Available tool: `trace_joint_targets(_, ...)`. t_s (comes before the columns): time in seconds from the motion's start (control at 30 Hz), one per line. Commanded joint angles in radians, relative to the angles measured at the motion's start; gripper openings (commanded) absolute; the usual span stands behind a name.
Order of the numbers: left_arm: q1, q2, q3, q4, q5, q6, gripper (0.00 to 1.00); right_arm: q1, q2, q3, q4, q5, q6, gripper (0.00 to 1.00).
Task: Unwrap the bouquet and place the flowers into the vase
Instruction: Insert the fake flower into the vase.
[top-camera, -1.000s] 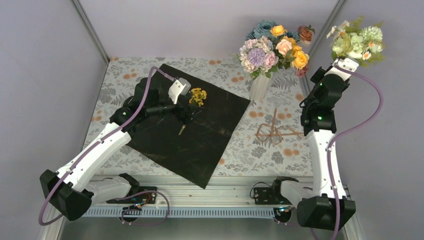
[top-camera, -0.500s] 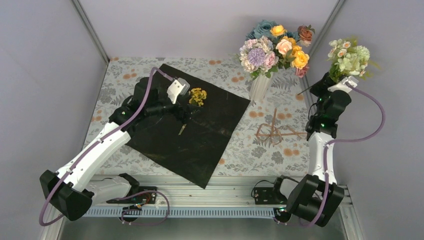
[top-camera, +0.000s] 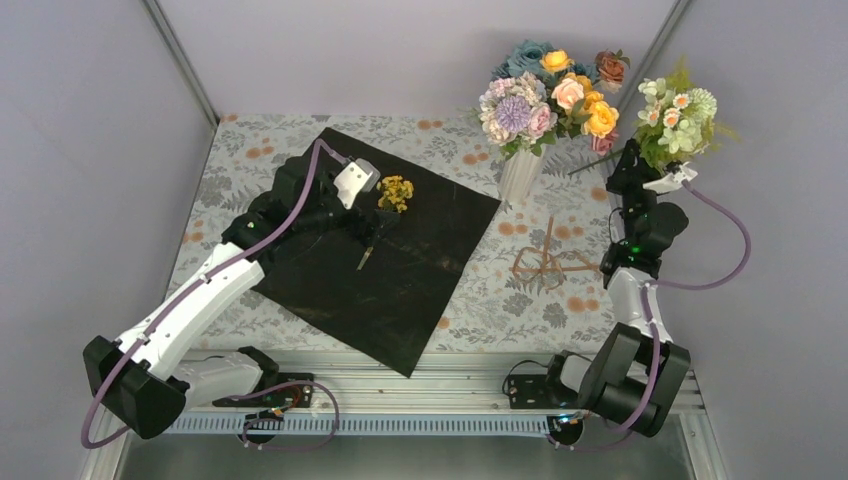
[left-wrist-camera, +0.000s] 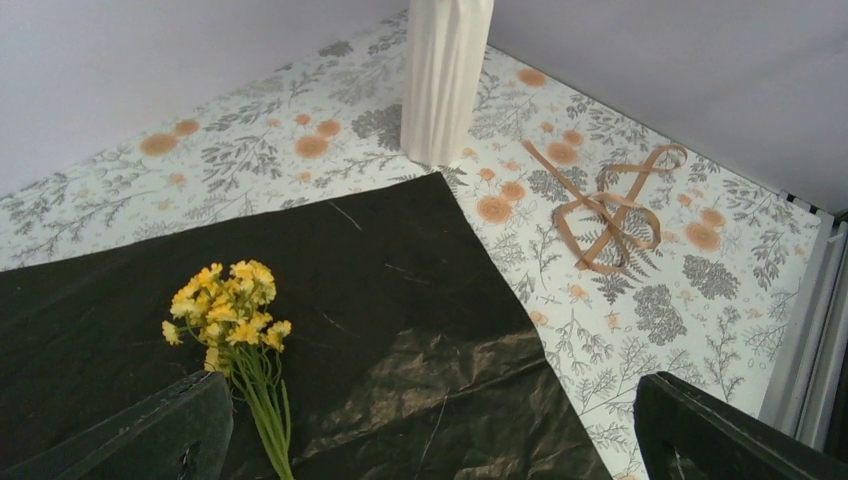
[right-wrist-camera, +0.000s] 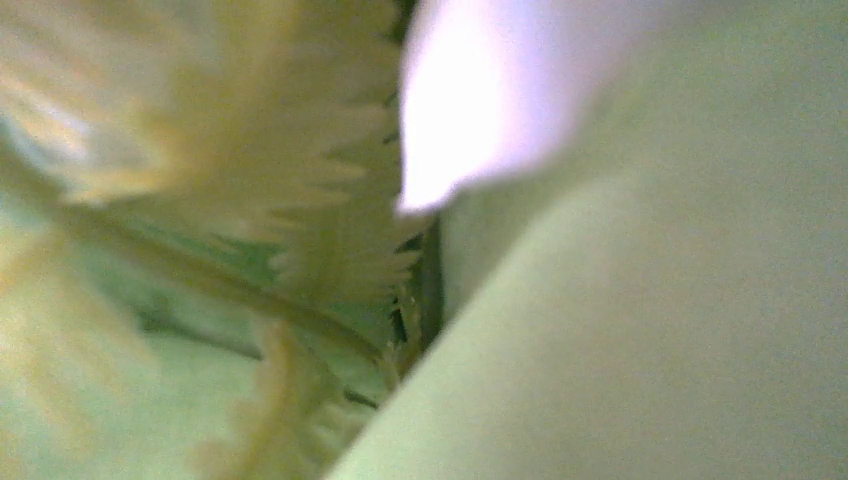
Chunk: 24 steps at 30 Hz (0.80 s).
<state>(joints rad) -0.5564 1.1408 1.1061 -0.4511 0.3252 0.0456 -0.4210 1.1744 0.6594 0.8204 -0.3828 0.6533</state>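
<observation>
The black sheet (top-camera: 385, 265) lies unfolded and flat on the table. A yellow flower sprig (top-camera: 396, 192) rests on it, close up in the left wrist view as the yellow sprig (left-wrist-camera: 225, 310). My left gripper (top-camera: 372, 232) hovers open over its stem, with the stem beside the left finger (left-wrist-camera: 150, 435). The white ribbed vase (top-camera: 520, 172) holds several mixed flowers (top-camera: 550, 95). My right gripper (top-camera: 632, 165) is shut on a white-and-green flower bunch (top-camera: 675, 120), held in the air right of the vase. Blurred petals (right-wrist-camera: 200, 200) fill the right wrist view.
A loose tan ribbon (top-camera: 545, 262) lies on the floral tablecloth (top-camera: 480, 310) between the sheet and the right arm. Grey walls close in at the back and on both sides. The vase base (left-wrist-camera: 445, 80) stands just past the sheet's far corner.
The right arm has folded down and swung the white-and-green bunch left and lower, closer to the vase. The left arm has barely moved.
</observation>
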Motion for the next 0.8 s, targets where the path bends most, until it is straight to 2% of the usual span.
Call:
trace_joint_targets(0.0, 0.004, 0.004, -0.012, 0.011, 0.002, 0.025, 1.00, 0.035, 0.008, -0.035, 0.228, 0.005, -0.002, 0.04)
trace_joint_targets(0.5, 0.005, 0.003, -0.032, 0.027, 0.066, 0.028, 1.00, 0.162, 0.213, -0.081, 0.613, 0.185, 0.044, 0.04)
trace_joint_targets(0.77, 0.004, 0.008, -0.032, 0.027, 0.082, 0.031, 1.00, 0.262, 0.276, -0.024, 0.676, 0.329, -0.022, 0.04)
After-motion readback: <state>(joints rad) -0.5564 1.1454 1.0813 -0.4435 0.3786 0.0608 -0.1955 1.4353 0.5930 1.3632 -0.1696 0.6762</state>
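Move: The vase mouth I am taking the white-green bunch to lies about 18 cm to the left of my right hand, some 7 cm ahead and 12 cm lower. Of the blooms already in the vase, the yellow rose stands roughly 5 cm left and 9 ahead of this hand, the red-pink rose 5 left and 4 ahead, and the lavender bloom 21 left and 10 ahead. From my left hand the mouth is about 28 cm right, 17 ahead and 5 below. With my right fingers still shut on the white-green bunch, its stem pointing left, I carry it left about 5 cm towards the vase. I go mostly sideways with a slight lift at first, pause briefly, then ease forward some 2.5 cm and on to the left while sinking a little, tipping my fingertips up by about 15 degrees throughout. ##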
